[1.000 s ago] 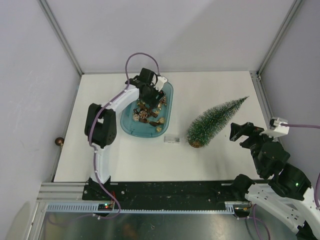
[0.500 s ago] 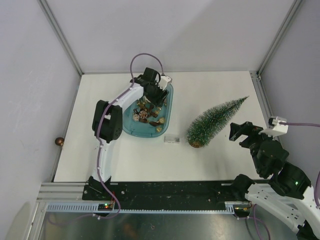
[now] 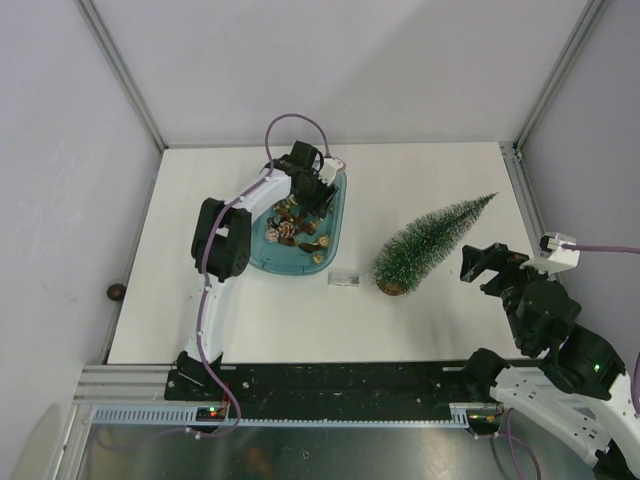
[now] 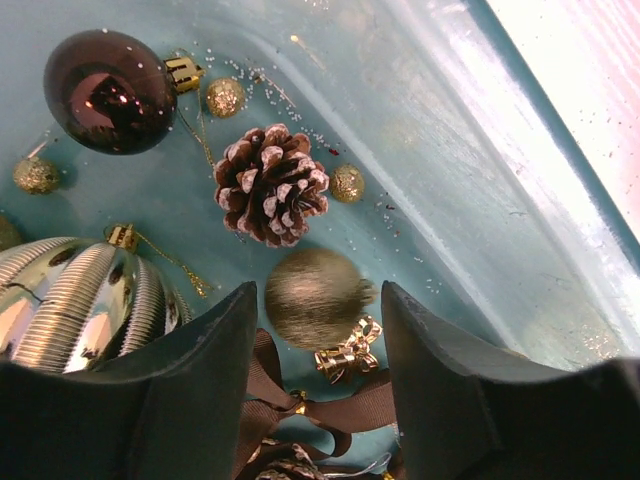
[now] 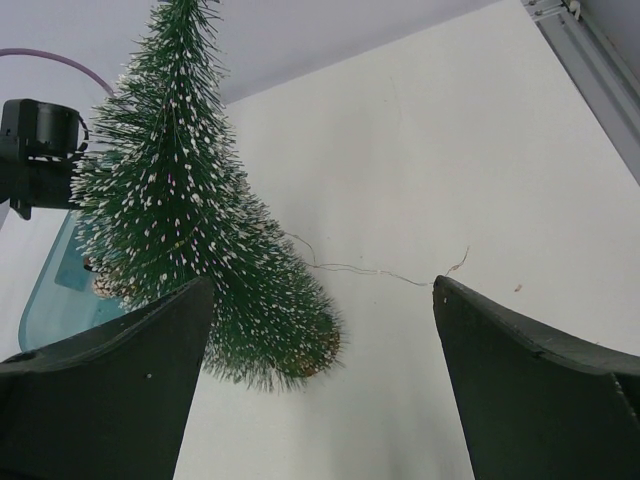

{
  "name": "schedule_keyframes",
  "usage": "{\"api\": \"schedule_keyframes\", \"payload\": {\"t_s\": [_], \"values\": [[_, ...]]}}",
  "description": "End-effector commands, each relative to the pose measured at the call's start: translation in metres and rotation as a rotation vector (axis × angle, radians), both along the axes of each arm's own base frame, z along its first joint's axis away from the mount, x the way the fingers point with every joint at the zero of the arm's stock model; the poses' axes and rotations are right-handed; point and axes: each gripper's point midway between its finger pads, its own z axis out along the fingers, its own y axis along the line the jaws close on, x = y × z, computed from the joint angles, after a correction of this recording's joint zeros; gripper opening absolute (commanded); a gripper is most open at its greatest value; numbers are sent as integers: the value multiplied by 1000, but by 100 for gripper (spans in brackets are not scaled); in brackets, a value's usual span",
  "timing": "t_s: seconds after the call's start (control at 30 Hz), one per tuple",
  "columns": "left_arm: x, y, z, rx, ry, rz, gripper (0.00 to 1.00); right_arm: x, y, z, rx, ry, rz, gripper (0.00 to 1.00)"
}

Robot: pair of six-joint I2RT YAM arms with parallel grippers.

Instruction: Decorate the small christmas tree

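The small christmas tree (image 3: 430,243) stands upright on the white table, tip up; in the right wrist view the tree (image 5: 190,230) fills the left. My right gripper (image 3: 480,262) hovers just right of its base, jaws wide open and empty (image 5: 322,285). My left gripper (image 3: 300,195) reaches down into the teal tray (image 3: 335,215) of ornaments. Its open jaws (image 4: 320,290) stand either side of a brushed gold ball (image 4: 315,297), with narrow gaps showing. A frosted pinecone (image 4: 272,185) lies just beyond it.
The tray also holds a dark brown bauble (image 4: 105,90), a ribbed silver bauble (image 4: 70,300), a brown ribbon bow (image 4: 330,405) and gold beads. A small clear box (image 3: 344,278) lies between tray and tree. A thin wire (image 5: 370,268) trails from the tree.
My left gripper has moved down and slightly to the right and its jaws have narrowed. The right arm and the tree have stayed put.
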Motion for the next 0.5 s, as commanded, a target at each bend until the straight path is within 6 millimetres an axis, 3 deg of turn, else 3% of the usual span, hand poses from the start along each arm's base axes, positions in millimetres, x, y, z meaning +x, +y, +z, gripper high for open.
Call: {"api": "schedule_keyframes", "payload": {"t_s": [0.0, 0.13, 0.2, 0.3, 0.47], "values": [[10, -7, 13, -46, -22, 16, 50, -3, -3, 16, 46, -35, -4, 95], [6, -11, 25, -77, -24, 13, 26, -3, -2, 16, 45, -37, 5, 95], [2, -10, 41, -93, -40, 11, 18, -4, -2, 17, 46, -37, 7, 95], [-10, -8, 67, -116, -64, 0, 12, -4, -1, 18, 54, -40, 11, 95], [-40, -1, 123, -173, -124, -15, 12, -5, 0, 22, 62, -48, 21, 99]]}}
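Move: The small gold ball already sits between the left hand's open fingers, right at the hand point. From there the small pinecone is about 3 cm ahead and 2 cm right, the dark ball some 6 cm ahead, and the big striped ornament about 4 cm ahead and 4 cm left. The gold ball lies some 29 cm ahead, 34 cm left and 27 cm below the right hand. Left fingers close and pinch the small gold ball, then draw it about 3 cm back and 2 up. ##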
